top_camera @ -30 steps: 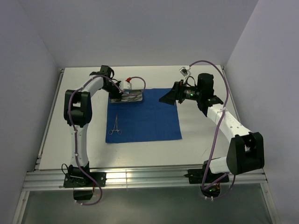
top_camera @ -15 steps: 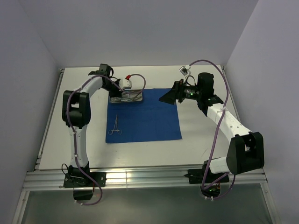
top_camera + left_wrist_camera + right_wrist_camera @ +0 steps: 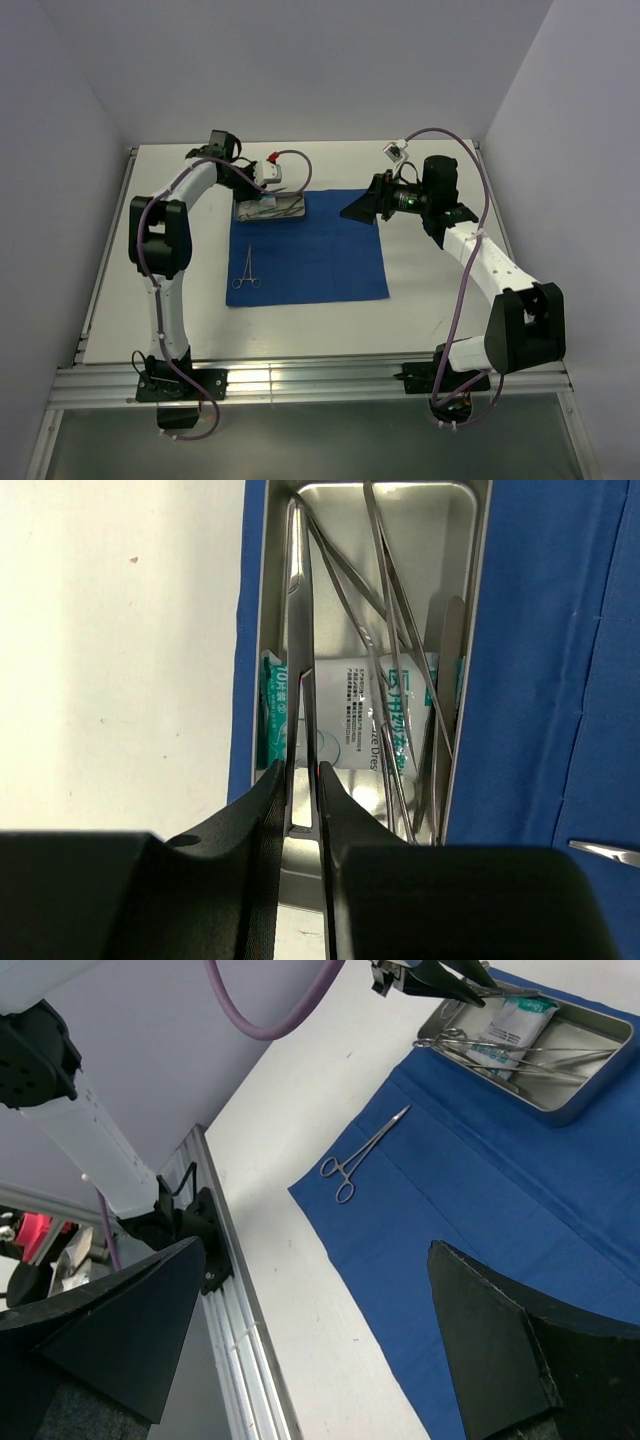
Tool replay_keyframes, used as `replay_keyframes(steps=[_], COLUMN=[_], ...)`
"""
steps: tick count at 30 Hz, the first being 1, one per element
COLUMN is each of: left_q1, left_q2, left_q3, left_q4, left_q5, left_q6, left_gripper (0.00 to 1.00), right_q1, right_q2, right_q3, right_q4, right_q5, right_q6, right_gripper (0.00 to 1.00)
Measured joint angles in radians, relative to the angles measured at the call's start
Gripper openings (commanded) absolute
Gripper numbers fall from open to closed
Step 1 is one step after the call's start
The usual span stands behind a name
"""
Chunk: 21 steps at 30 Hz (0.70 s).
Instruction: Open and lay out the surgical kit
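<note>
The royal-blue cloth (image 3: 310,250) lies spread flat, with the steel tray (image 3: 292,212) on its far left corner. My left gripper (image 3: 252,200) reaches into the tray's left end; in the left wrist view it (image 3: 300,775) is shut on a slim steel ring-handled clamp that runs along the tray's left wall (image 3: 262,630). Several other instruments (image 3: 385,610) cross over a white-green packet (image 3: 350,715) in the tray. One ring-handled clamp (image 3: 247,270) lies on the cloth's left side. My right gripper (image 3: 365,207) hovers open above the cloth's far right corner, holding nothing.
White tabletop (image 3: 430,290) surrounds the cloth, with an aluminium rail (image 3: 300,380) along the near edge. In the right wrist view one clamp (image 3: 365,1153) lies on the cloth (image 3: 520,1190), and the tray (image 3: 590,1070) sits beyond it.
The left wrist has shifted slightly toward the far side over the tray's left end, still shut on its ring-handled clamp. The right arm has not moved.
</note>
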Motion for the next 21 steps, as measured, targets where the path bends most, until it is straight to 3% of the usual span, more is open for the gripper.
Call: replay_keyframes(steps=[10, 16, 21], left_q1=[-0.004, -0.029, -0.082], left_q2=[-0.025, -0.145, -0.444], left_q3=[-0.082, -0.103, -0.311], left_q4=[0.139, 0.223, 0.298], left_q5=[-0.013, -0.096, -0.193], left_q6=[-0.122, -0.418, -0.737], left_gripper=[0.00, 0.00, 0.00], right_q1=[0.000, -0.008, -0.044], right_q2=[0.000, -0.001, -0.011], right_q3=[0.000, 0.002, 0.002], right_q4=[-0.001, -0.021, -0.030], right_q5=[-0.002, 0.000, 0.011], right_q6=[-0.001, -0.005, 0.002], right_gripper=[1.00, 1.00, 1.00])
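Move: My left hand already holds a ringed forceps above the tray. The tray's middle is about 3 cm to its right, 1 cm back and 5 cm below. The bare cloth it is meant for is some 20 cm back, 4 cm right and 6 cm down; the laid-out forceps lies level with that spot, about 8 cm to its left. From my right hand the bare spot is roughly 18 cm left, 2 cm back and 24 cm down. I keep the forceps pinched by its shanks in my left hand, linger low over the tray, then lift faster and faster straight up away from it, about 12 cm. Late in the rise I draw back some 4 cm, and the wrist swings about 30 degrees counter-clockwise with a slight roll. My open right hand only begins to ease to the right. ##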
